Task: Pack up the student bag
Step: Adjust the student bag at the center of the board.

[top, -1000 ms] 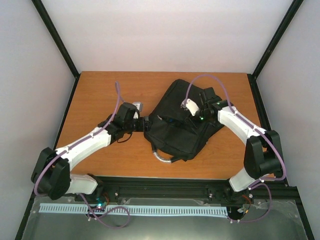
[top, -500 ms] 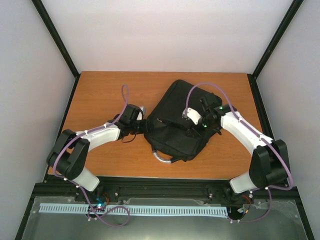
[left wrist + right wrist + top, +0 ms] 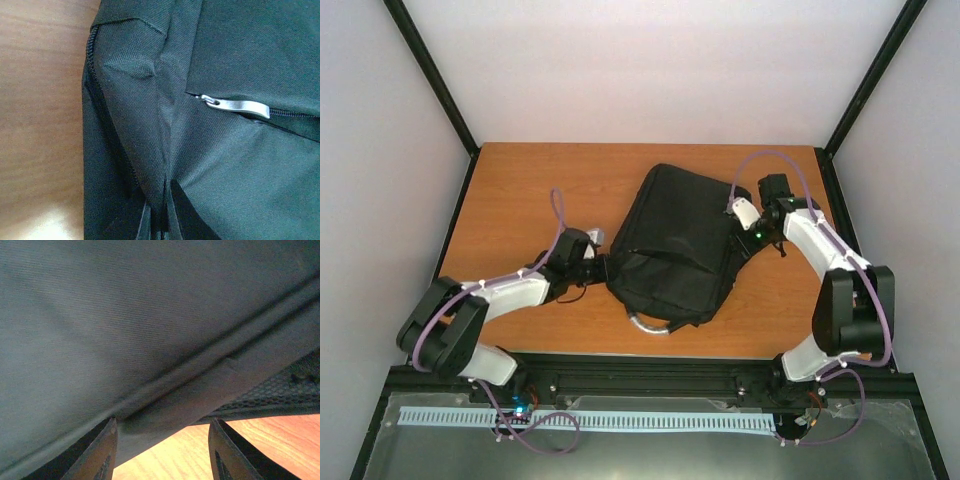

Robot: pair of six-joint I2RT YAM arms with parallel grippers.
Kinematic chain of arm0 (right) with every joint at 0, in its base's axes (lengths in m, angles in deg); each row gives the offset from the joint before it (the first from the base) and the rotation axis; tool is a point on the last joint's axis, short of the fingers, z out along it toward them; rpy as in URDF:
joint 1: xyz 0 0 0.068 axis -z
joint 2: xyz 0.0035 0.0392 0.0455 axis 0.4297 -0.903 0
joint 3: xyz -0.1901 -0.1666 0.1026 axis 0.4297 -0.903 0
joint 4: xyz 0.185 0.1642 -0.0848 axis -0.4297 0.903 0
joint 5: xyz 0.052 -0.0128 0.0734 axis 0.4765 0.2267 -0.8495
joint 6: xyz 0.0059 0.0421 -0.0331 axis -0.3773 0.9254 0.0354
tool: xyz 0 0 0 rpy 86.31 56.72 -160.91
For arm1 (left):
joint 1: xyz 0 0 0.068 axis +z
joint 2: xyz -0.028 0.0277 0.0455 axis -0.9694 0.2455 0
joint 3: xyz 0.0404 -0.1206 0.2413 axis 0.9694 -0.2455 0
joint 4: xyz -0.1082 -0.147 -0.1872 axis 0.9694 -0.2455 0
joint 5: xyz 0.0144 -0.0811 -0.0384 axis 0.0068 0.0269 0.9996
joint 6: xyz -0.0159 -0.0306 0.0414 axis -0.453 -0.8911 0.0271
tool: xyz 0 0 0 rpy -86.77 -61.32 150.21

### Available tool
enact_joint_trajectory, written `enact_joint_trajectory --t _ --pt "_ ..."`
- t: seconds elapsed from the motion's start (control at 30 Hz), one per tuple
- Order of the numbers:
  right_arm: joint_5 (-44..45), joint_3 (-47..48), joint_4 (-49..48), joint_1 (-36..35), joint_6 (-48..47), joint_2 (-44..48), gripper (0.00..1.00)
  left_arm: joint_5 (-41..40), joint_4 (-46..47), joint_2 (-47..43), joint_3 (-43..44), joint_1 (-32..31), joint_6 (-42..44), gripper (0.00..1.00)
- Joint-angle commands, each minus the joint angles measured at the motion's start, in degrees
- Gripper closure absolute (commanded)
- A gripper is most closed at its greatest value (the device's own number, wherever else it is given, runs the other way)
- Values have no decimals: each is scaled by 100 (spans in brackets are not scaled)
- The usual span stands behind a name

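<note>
The student bag, black and soft, lies across the middle of the wooden table, with its grey loop handle pointing toward the near edge. My left gripper is at the bag's left edge. In the left wrist view it is shut on a pinched fold of the bag, with a silver zip pull just beyond. My right gripper is at the bag's right edge. It stands open low over the table, and the bag's hem hangs just ahead of its fingers.
Bare wooden table stretches to the left of and behind the bag. A black frame rail runs along the near edge and black posts rise at the back corners. Purple cables loop above both wrists.
My left gripper has shut on the bag's left edge. The right gripper has opened and drawn back from on top of the bag to its far right edge. The bag now lies flatter.
</note>
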State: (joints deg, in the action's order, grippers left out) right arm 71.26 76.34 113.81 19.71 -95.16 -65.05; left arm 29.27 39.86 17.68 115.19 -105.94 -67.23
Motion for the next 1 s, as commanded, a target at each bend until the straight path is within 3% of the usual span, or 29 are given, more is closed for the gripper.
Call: enact_joint_trajectory --t 0.0,0.23,0.43,0.63,0.97 --pt "563 51 -414 -3 234 -657 50 -142 194 -548 -550 -256 -521 99" --pt "526 1078 -439 -170 462 -1830 51 -758 191 -915 -705 -1148 -985 99" --pt "472 2105 -327 -424 654 -2687 51 -956 409 -516 -595 -1847 -1017 94" --pt "437 3017 -85 -505 747 -3367 51 -1217 159 -295 -305 -2461 -765 64" --pt "237 2786 149 -525 761 -1915 47 -2232 -1772 -2069 -182 -2372 -279 43"
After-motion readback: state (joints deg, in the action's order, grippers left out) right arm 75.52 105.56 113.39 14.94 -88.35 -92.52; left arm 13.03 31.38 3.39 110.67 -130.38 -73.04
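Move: The student bag's middle lies about 7 cm ahead and 15 cm right of the left hand, nearly level with it; those fingers already pinch its left side. The bag handle is some 15 cm back and 8 cm right of the left hand, the zipper pull roughly 5 cm ahead and 5 cm right. From the right hand, above the bag's right edge, the bag's middle is about 14 cm left, level fore-and-aft, some 6 cm lower. The student bag is turned from both sides: the left hand keeps its pinch and drags the left side back and right, then opens and lets go about 10 cm back, rising a little as it eases left. The right hand, half open, sinks 5 cm, sweeps some 13 cm forward and slightly left along the right side, pushing on it, then rises. ##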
